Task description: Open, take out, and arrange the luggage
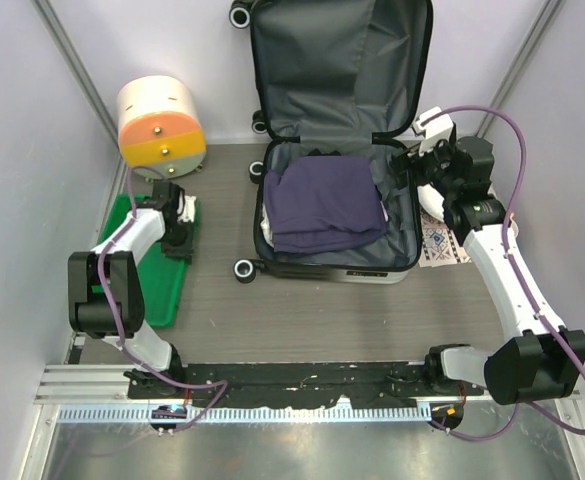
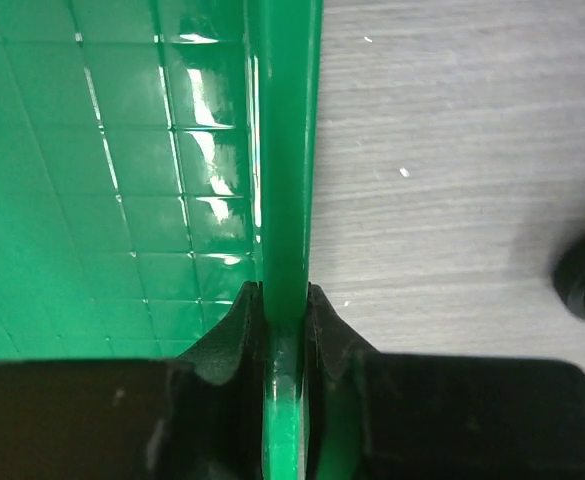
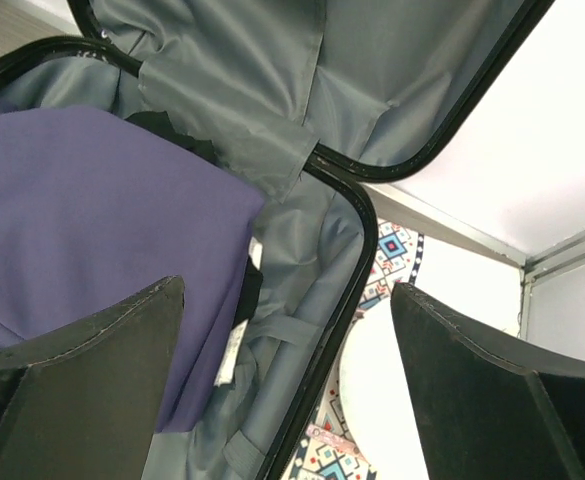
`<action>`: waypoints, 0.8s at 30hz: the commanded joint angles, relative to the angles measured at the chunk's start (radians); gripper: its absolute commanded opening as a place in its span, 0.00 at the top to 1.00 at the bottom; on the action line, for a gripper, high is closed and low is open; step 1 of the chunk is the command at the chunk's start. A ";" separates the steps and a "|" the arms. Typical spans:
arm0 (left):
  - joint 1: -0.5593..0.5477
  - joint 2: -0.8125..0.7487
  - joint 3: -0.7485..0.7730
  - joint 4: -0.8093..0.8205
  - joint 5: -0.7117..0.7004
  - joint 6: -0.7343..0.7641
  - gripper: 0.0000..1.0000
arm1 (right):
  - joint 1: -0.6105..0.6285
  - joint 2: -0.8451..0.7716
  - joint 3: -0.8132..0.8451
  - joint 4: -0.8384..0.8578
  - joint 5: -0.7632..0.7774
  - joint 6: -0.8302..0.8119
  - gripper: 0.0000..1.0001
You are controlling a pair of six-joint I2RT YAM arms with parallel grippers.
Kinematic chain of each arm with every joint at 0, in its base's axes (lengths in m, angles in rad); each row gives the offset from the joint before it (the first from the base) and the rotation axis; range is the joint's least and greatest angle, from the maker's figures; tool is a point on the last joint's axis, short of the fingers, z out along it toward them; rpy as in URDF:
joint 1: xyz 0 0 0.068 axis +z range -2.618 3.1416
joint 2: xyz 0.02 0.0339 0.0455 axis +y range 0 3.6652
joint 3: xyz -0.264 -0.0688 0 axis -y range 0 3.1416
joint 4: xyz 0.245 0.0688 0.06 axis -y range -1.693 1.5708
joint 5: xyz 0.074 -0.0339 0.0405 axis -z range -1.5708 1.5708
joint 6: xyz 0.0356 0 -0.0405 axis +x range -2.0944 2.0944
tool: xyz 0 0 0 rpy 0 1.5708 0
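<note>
The luggage (image 1: 322, 268) lies open on the table, its lid (image 1: 342, 70) leaning back against the wall and showing grey lining. A folded purple garment (image 1: 327, 205) fills the base. My right gripper (image 1: 422, 165) hovers open over the luggage's right edge. In the right wrist view its jaws (image 3: 287, 290) straddle the black rim (image 3: 362, 260), with the purple garment (image 3: 92, 210) on the left and nothing between the fingers. My left gripper (image 1: 177, 235) is at the green tray (image 1: 157, 285), away from the luggage. In the left wrist view it (image 2: 284, 330) is shut on the tray's upright rim (image 2: 284, 150).
A cream-and-orange cylinder (image 1: 162, 125) stands behind the tray at the back left. A patterned cloth with a white item (image 1: 442, 240) lies right of the luggage. A black wheel (image 2: 582, 280) shows at the right of the left wrist view. Walls close in on both sides.
</note>
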 commanded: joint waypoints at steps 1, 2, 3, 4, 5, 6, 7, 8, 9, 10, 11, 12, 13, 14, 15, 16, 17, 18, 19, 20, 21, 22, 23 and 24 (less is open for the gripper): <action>-0.004 -0.039 0.070 -0.091 0.063 0.298 1.00 | 0.006 -0.026 -0.012 -0.019 0.012 0.003 0.10; -0.004 -0.054 0.070 -0.137 0.063 0.339 1.00 | 0.004 -0.026 -0.013 -0.022 0.008 0.003 0.10; -0.004 -0.086 0.067 -0.162 0.066 0.461 1.00 | 0.006 -0.024 -0.013 -0.022 0.005 0.008 0.10; -0.004 -0.106 0.058 -0.191 0.096 0.528 1.00 | 0.006 -0.023 -0.016 -0.023 0.003 0.014 0.11; -0.004 -0.126 0.048 -0.243 0.100 0.607 1.00 | 0.006 -0.021 -0.016 -0.031 0.000 0.020 0.10; -0.004 -0.178 0.035 -0.263 0.101 0.768 1.00 | 0.006 -0.017 -0.016 -0.034 -0.001 0.043 0.10; -0.002 -0.209 -0.005 -0.298 0.119 0.882 1.00 | 0.004 -0.014 -0.015 -0.040 -0.004 0.057 0.11; 0.004 -0.241 -0.033 -0.306 0.129 0.977 1.00 | 0.006 -0.012 -0.016 -0.055 -0.009 0.074 0.10; 0.007 -0.282 -0.063 -0.303 0.132 1.060 1.00 | 0.006 -0.008 -0.016 -0.063 -0.026 0.100 0.10; 0.012 -0.348 -0.121 -0.311 0.141 1.261 1.00 | 0.006 -0.006 -0.018 -0.071 -0.032 0.117 0.10; 0.012 -0.384 -0.154 -0.294 0.139 1.338 1.00 | 0.006 -0.004 -0.021 -0.082 -0.038 0.134 0.11; 0.013 -0.411 -0.183 -0.267 0.133 1.407 1.00 | 0.006 -0.003 -0.027 -0.088 -0.047 0.147 0.11; 0.015 -0.440 -0.230 -0.218 0.136 1.505 1.00 | 0.006 -0.003 -0.030 -0.094 -0.052 0.172 0.11; 0.018 -0.442 -0.246 -0.199 0.139 1.550 1.00 | 0.006 -0.001 -0.032 -0.105 -0.057 0.181 0.11; 0.019 -0.436 -0.257 -0.179 0.141 1.573 1.00 | 0.004 0.000 -0.036 -0.111 -0.060 0.193 0.10; 0.022 -0.421 -0.255 -0.158 0.144 1.588 1.00 | 0.006 -0.001 -0.036 -0.118 -0.063 0.210 0.11; 0.026 -0.383 -0.245 -0.162 0.168 1.608 1.00 | 0.006 0.000 -0.036 -0.138 -0.067 0.215 0.11; 0.030 -0.357 -0.214 -0.165 0.182 1.610 1.00 | 0.004 0.002 -0.035 -0.151 -0.075 0.218 0.11; 0.038 -0.333 -0.196 -0.165 0.199 1.608 0.99 | 0.006 0.002 -0.036 -0.158 -0.080 0.226 0.11; 0.042 -0.289 -0.183 -0.165 0.228 1.616 0.97 | 0.004 0.003 -0.036 -0.174 -0.081 0.230 0.11; 0.045 -0.272 -0.162 -0.170 0.242 1.640 0.93 | 0.006 0.006 -0.035 -0.181 -0.080 0.233 0.11; 0.056 -0.258 -0.156 -0.181 0.257 1.671 0.92 | 0.006 0.011 -0.033 -0.191 -0.080 0.240 0.11; 0.061 -0.238 -0.159 -0.165 0.268 1.709 0.90 | 0.006 0.014 -0.032 -0.210 -0.080 0.250 0.11; 0.061 -0.232 -0.171 -0.147 0.268 1.722 0.89 | 0.006 0.019 -0.030 -0.221 -0.081 0.256 0.11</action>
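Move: My left hand already pinches the green tray's right rim; the tray's middle lies about 10 cm to the left, 2 cm back and 3 cm lower. The drawer box stands some 24 cm ahead and 3 cm left, the nearest suitcase wheel 14 cm right and 4 cm back. From my right hand, the purple clothes are roughly 14 cm left, 2 cm back and 20 cm below; the plate is 12 cm right, level, 30 cm below. I keep the rim pinched in my left hand and swing the tray clockwise some 80 degrees, drawing back about 8 cm and lifting slightly, then easing forward and down again while drifting left. Meanwhile my open right hand sinks about 6 cm towards the clothes, backing a little, fingers tipping further down. ##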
